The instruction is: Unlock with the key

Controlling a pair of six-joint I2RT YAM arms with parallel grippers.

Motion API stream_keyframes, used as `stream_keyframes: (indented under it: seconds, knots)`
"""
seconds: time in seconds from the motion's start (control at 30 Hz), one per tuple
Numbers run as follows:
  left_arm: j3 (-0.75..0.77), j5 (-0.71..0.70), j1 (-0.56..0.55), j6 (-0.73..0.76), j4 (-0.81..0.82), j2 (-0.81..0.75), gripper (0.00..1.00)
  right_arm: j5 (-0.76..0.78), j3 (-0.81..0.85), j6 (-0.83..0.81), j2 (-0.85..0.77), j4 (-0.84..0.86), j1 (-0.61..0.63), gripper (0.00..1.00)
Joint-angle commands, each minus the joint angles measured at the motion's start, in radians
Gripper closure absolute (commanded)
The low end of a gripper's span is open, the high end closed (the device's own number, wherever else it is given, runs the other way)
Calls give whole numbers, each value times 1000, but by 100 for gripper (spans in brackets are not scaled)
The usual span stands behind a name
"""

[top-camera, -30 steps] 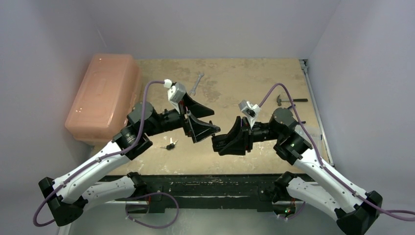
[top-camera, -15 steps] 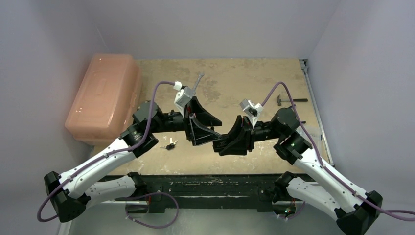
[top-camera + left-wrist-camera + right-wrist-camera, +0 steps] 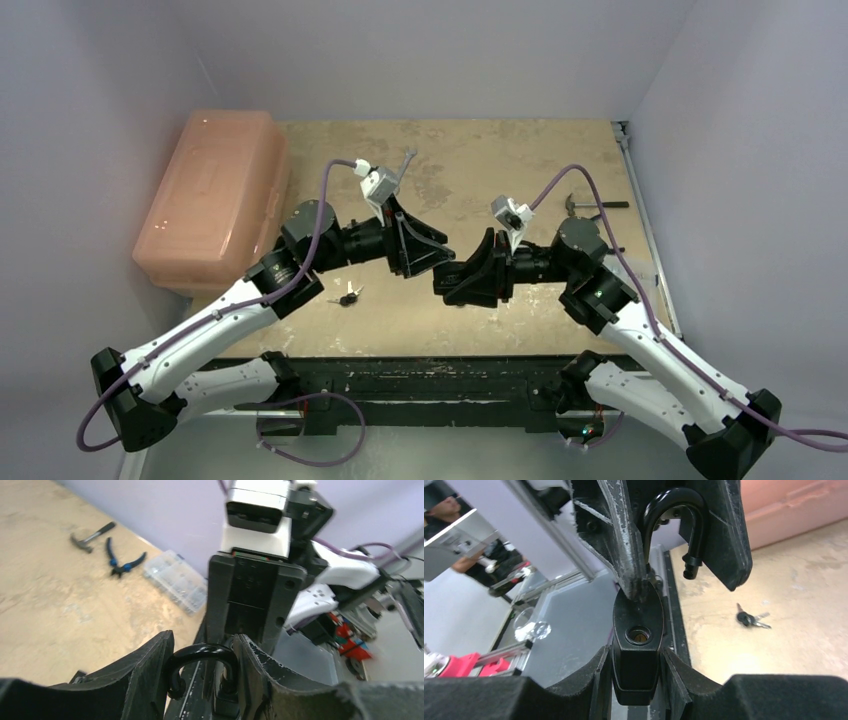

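A black padlock (image 3: pixel 637 652) hangs in the air between the two arms, keyhole (image 3: pixel 638 636) facing the right wrist camera. My right gripper (image 3: pixel 636 655) is shut on its body. The shackle (image 3: pixel 672 497) is swung open, its free end clear of the body. My left gripper (image 3: pixel 202 642) is closed around that shackle (image 3: pixel 200 655), both fingers against its sides. In the top view the left gripper (image 3: pixel 425 250) and the right gripper (image 3: pixel 465 280) meet above the table's near middle. A small bunch of keys (image 3: pixel 347 297) lies on the table left of them, seen too in the right wrist view as keys (image 3: pixel 749 620).
A pink plastic box (image 3: pixel 210 195) fills the table's left side. A wrench (image 3: pixel 403 168) lies at the back middle. A hammer (image 3: pixel 590 205), blue-handled pliers (image 3: pixel 122 562) and a clear parts box (image 3: pixel 177 582) sit at the right edge.
My left arm has shifted slightly beside the padlock, and its jaws have narrowed from wide open onto the shackle. The right gripper has kept its hold and shifted slightly.
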Motion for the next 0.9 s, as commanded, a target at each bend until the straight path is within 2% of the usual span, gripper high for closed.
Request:
stream_keyframes:
  seconds: [0.0,0.27,0.5,0.57,0.67,0.7,0.87]
  knots:
    - [55,-242,4,8,-158,41,74,182,103,-113,7,-52,6,100]
    - [92,-570,5,-84,-327,128,75,430,144,-166,76,-161,6,100]
    - [87,-614,4,-91,-343,166,68,443,119,-165,110,-144,6,100]
    - [86,-630,4,-83,-353,157,59,451,111,-164,113,-143,6,100]
    - [91,-664,5,-60,-377,137,30,457,99,-159,119,-142,5,100]
    - [98,-681,5,-44,-394,130,25,458,95,-157,121,-143,6,100]
    - [147,-800,5,44,-490,105,18,470,65,-135,130,-108,6,100]
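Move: The left fingers already pinch the raised shackle of the black padlock, whose body, in the right fingers, lies some 4 cm back and 4 cm below the left hand, neither left nor right. From the right hand, that body's middle is barely 1 cm ahead and 1 cm up, straight between the fingers. On the table about 30 cm below the right hand, the orange padlock lies some 11 cm ahead and 4 cm right, the loose keys about 10 cm ahead and 18 cm left. Forward and down together, both hands carry the black padlock between them, the left about 10 cm each way and the right slightly less, their facing fingers swinging to point more forward and dipping. As the carry eases off, the left hand opens wide, lets go of the shackle and edges back to its left; the right keeps its grip on the body. ##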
